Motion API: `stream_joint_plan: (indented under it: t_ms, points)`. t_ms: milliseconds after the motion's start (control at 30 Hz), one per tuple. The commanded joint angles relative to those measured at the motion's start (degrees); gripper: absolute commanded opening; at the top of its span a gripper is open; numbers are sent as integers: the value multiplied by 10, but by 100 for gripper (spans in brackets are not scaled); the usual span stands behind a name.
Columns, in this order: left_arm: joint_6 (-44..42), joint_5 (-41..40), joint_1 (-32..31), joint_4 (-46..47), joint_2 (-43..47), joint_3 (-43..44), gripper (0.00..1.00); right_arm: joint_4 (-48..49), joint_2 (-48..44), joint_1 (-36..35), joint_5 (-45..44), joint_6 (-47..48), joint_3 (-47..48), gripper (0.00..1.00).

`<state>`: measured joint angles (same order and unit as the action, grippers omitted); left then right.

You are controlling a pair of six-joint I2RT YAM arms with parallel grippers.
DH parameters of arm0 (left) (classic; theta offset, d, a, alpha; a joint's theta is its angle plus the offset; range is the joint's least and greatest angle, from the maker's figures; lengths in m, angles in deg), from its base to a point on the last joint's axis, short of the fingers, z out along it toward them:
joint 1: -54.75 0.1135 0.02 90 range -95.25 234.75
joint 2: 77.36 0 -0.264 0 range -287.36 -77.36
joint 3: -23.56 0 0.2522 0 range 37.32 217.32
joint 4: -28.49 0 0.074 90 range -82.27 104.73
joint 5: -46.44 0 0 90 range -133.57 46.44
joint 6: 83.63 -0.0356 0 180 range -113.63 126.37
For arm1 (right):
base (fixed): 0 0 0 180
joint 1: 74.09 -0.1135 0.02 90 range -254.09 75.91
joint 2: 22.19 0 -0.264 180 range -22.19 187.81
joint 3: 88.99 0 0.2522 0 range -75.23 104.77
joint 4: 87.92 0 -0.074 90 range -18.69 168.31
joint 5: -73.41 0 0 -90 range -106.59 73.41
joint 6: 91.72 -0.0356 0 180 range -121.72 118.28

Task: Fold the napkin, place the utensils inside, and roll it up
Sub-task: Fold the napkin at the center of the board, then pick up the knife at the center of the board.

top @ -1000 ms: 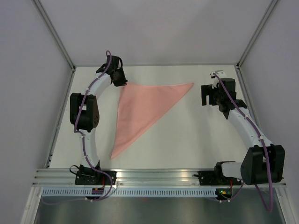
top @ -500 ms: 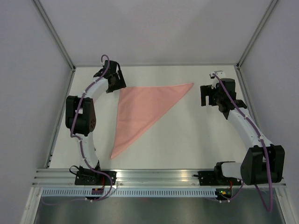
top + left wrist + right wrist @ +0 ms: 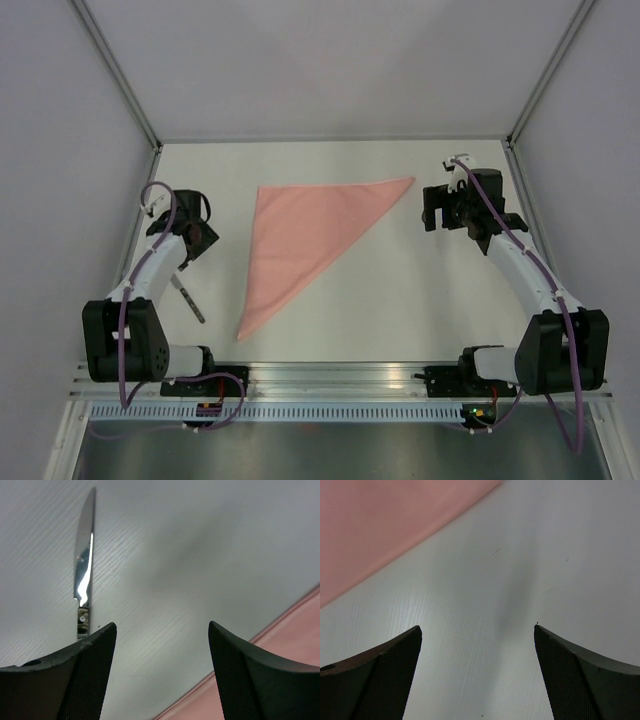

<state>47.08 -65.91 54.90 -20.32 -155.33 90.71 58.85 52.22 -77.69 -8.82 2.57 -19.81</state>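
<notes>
The pale pink napkin [image 3: 305, 240] lies folded into a triangle in the middle of the white table, one tip at the far right and one near the front. A slim dark knife [image 3: 189, 298] lies left of it; its shiny blade [image 3: 83, 565] shows in the left wrist view. My left gripper [image 3: 196, 236] hangs open above the table between the knife and the napkin's edge [image 3: 295, 630]. My right gripper [image 3: 438, 208] is open over bare table just right of the napkin's far tip [image 3: 380, 525]. Nothing sits between either pair of fingers.
Grey walls with metal corner posts [image 3: 115, 70] enclose the table on three sides. A ribbed aluminium rail [image 3: 330, 378] carrying both arm bases runs along the near edge.
My left gripper has let go of the napkin's far left corner, opened and swung back toward the front left, uncovering the knife. The right gripper has barely moved.
</notes>
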Motion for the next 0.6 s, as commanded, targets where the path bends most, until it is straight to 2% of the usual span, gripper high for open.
stream_joint_plan:
  t_ms: [0,367,567]
  points:
    - [48,14,33,-14,46,-56,79,-14,13,0,22,-6,5,98]
    - [86,46,96,-58,77,-116,80,-18,20,0,34,-3,2,97]
    - [102,41,103,-69,78,-124,80,-19,16,0,33,0,1,97]
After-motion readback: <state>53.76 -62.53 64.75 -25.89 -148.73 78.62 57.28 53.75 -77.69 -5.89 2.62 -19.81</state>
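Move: The knife lies on the board with its middle about 7 cm to the left of my open left hand, some 5 cm back and roughly 9 cm below it; its handle end slants back towards my base and to the right. The folded napkin's middle is about 11 cm ahead of my left hand and 21 cm to its right, 9 cm below. From my idle right hand the knife is some 56 cm left, 11 cm back and 15 cm down. Clear of the napkin and with fingers still open, I draw my left hand back about 8 cm and lower it some 5 cm, edging slightly left, down towards the knife's handle. It starts fast and slows as it nears the knife, while the wrist turns about 15 degrees counter-clockwise and the fingertips tip a little more downward. ##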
